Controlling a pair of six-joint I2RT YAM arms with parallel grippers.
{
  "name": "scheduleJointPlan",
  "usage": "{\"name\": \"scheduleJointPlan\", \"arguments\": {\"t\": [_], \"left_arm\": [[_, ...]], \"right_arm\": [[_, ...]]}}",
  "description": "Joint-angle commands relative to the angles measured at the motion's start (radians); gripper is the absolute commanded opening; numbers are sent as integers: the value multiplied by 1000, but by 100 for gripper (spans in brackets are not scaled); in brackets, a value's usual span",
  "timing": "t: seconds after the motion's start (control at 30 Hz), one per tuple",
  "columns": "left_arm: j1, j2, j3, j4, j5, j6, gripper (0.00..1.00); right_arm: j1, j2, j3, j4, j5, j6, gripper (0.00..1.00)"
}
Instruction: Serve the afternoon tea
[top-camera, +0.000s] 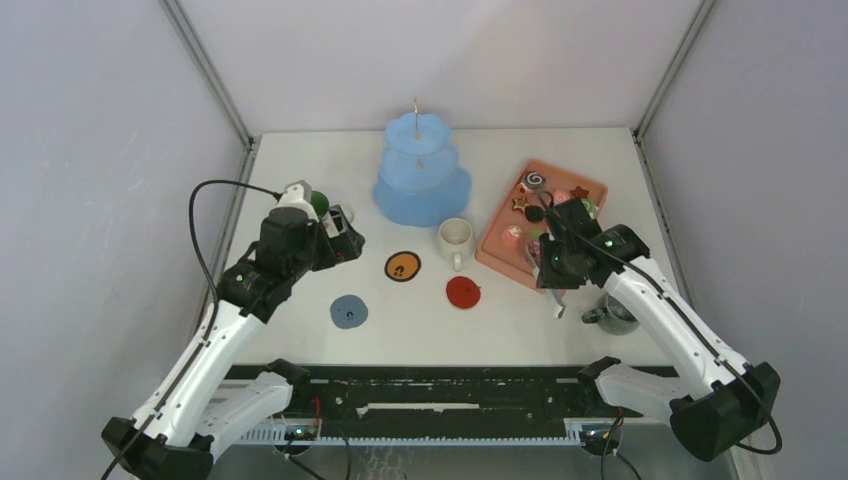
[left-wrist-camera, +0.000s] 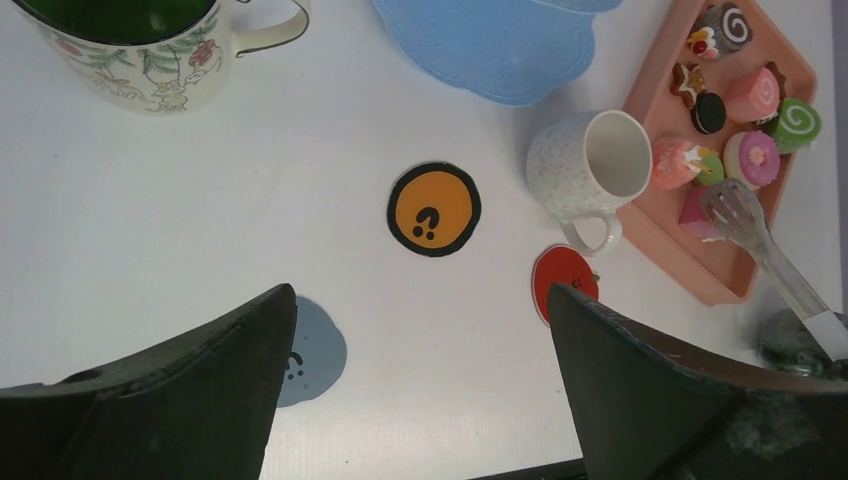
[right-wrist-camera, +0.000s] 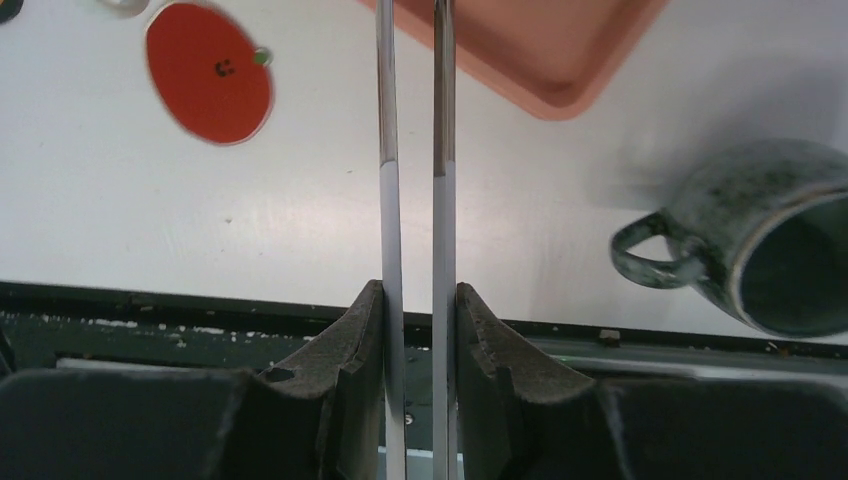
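Several small pastries (left-wrist-camera: 755, 95) lie on a salmon-pink tray (left-wrist-camera: 700, 275) at the right. My right gripper (right-wrist-camera: 418, 295) is shut on a pair of metal tongs (right-wrist-camera: 440, 150). The tongs' slotted tips (left-wrist-camera: 735, 205) hover over the tray's near pastries. A grey mug (right-wrist-camera: 770, 240) stands just right of the tongs. The cream mug (top-camera: 455, 240) sits left of the tray. My left gripper (left-wrist-camera: 420, 290) hangs open above the table, holding nothing, with the green-lined floral mug (left-wrist-camera: 130, 50) beside it.
A blue three-tier stand (top-camera: 420, 170) rises at the back centre. Three coasters lie on the table: orange (top-camera: 403, 266), red (top-camera: 463, 292) and blue-grey (top-camera: 349, 311). White walls close in the left, right and back.
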Motion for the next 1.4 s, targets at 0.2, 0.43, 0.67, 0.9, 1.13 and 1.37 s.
{"name": "scheduleJointPlan", "arguments": {"t": [0.2, 0.43, 0.67, 0.9, 1.13, 1.37], "left_arm": [[5, 24, 9, 68, 52, -7, 99], [4, 32, 15, 67, 64, 0, 99], [4, 51, 17, 79, 84, 6, 99], [4, 54, 16, 73, 81, 11, 99], [5, -1, 3, 39, -5, 6, 99], [10, -34, 21, -10, -64, -3, 99]], "right_arm": [[-65, -126, 2, -46, 52, 32, 0], [-32, -198, 2, -97, 43, 105, 0], [19, -261, 2, -151, 108, 165, 0], [331, -274, -7, 34, 115, 131, 0], [731, -75, -36, 171, 255, 21, 0], [872, 140, -70, 593, 379, -238, 0]]}}
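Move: The right hand holds the tongs with their tips at the magenta roll, about 8 cm ahead, 2 cm to its left and 10 cm below. The red coaster lies some 15 cm to this hand's left, 1 cm back and 12 cm below; the white mug is 16 cm left and 10 cm ahead, the dark mug 13 cm right and 3 cm back. From the left hand the coaster is about 20 cm right and 7 cm back. Right hand edges right, lifts back, then swings the tongs some 17 cm left, sinking, towards the red coaster. ##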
